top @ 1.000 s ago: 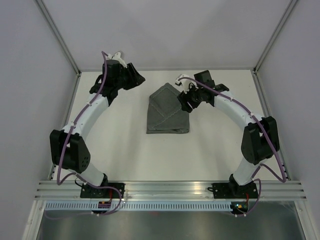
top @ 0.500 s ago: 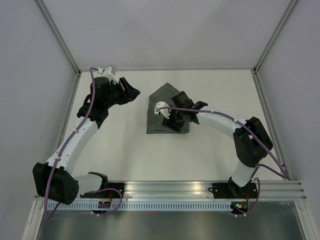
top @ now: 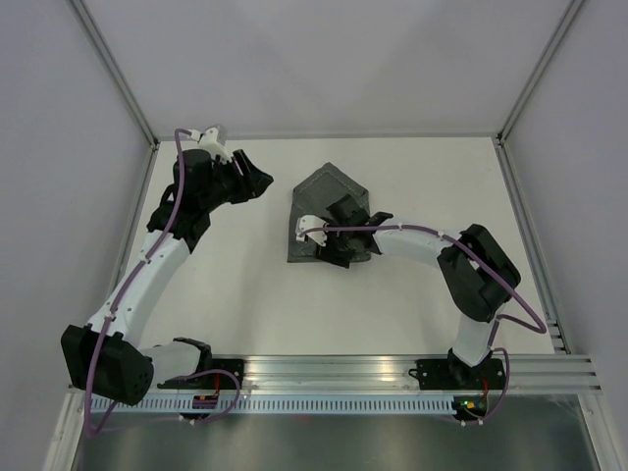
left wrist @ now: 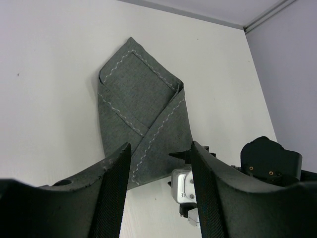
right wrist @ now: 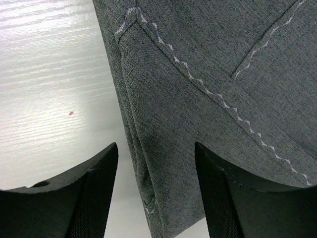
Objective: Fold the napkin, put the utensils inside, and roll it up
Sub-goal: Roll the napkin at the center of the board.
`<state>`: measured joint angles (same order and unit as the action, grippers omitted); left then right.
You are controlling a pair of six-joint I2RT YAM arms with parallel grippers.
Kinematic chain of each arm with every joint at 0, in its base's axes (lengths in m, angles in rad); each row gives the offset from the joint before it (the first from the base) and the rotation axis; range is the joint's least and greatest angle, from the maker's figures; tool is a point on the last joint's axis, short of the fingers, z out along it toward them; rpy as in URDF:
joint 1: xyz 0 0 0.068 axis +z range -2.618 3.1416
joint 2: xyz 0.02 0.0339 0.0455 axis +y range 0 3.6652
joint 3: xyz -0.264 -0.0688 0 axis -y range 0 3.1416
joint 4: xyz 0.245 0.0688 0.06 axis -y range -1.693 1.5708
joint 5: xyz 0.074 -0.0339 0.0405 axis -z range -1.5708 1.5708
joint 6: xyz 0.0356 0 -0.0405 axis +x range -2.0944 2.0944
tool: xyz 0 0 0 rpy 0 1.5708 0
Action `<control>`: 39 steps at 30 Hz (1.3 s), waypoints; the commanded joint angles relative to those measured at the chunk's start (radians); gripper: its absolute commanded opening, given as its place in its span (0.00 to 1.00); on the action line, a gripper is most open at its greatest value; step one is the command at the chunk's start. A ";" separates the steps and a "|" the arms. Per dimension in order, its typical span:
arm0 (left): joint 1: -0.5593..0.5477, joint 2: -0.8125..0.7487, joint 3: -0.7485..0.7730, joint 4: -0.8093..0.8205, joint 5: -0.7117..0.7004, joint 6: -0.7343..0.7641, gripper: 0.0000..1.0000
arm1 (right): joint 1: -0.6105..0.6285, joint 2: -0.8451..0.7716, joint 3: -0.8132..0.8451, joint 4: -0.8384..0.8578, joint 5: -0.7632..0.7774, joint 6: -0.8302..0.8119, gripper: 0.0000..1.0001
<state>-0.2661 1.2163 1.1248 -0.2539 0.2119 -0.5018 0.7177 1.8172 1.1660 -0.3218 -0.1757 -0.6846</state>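
The napkin (top: 324, 191) lies folded on the white table as a dark grey, pointed packet with pale stitching, and it also shows in the left wrist view (left wrist: 138, 109). My right gripper (top: 332, 251) hangs low over the packet's near-left edge, open. That thick folded edge of the napkin (right wrist: 163, 148) runs between its two fingers without touching either. My left gripper (top: 262, 183) hovers open and empty to the left of the napkin; its view (left wrist: 161, 188) looks across the cloth at the right wrist. The utensils are out of view.
The white table (top: 245, 294) is boxed in by grey walls, with metal posts at the back corners. The right arm's elbow (top: 481, 270) bends out to the right of the napkin. An aluminium rail (top: 334, 368) carries both arm bases at the near edge.
My right gripper has swung from the napkin's back right corner across to its near-left edge. My left gripper has drawn a little nearer. The napkin has kept its shape.
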 commanded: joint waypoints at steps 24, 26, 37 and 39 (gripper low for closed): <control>0.001 -0.003 0.041 -0.045 0.027 0.126 0.57 | -0.003 0.143 0.029 0.031 -0.034 -0.064 0.52; -0.001 0.003 0.043 -0.050 0.033 0.131 0.57 | -0.008 0.155 0.040 0.006 -0.044 -0.075 0.50; -0.004 0.031 0.047 -0.059 0.058 0.147 0.56 | -0.029 0.237 0.155 -0.210 -0.096 -0.108 0.32; -0.012 0.034 0.044 -0.059 0.058 0.155 0.56 | -0.035 0.249 0.169 -0.255 -0.123 -0.112 0.27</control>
<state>-0.2668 1.2434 1.1477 -0.3088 0.2413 -0.3950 0.6949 1.9942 1.3327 -0.4255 -0.2722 -0.7689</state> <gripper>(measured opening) 0.559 0.290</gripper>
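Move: The part of the napkin's layered near edge that I go for, around its middle, is almost beneath my open right hand: about 1 cm ahead, 1 cm left and some 3 cm below. The near-left corner is level with my hand, about 10 cm to its left, and the far corner is roughly 24 cm ahead and 1 cm left. From my raised left hand, the same edge is about 4 cm back, 14 cm right and 27 cm down. I lower my right hand about 3 cm onto the napkin's near edge, easing a little left and forward, with my fingers straddling the edge. Once nearly down, I close them to less than half their opening and pinch the layered cloth between the tips, turning the wrist slightly, under 10 degrees, as they close. ##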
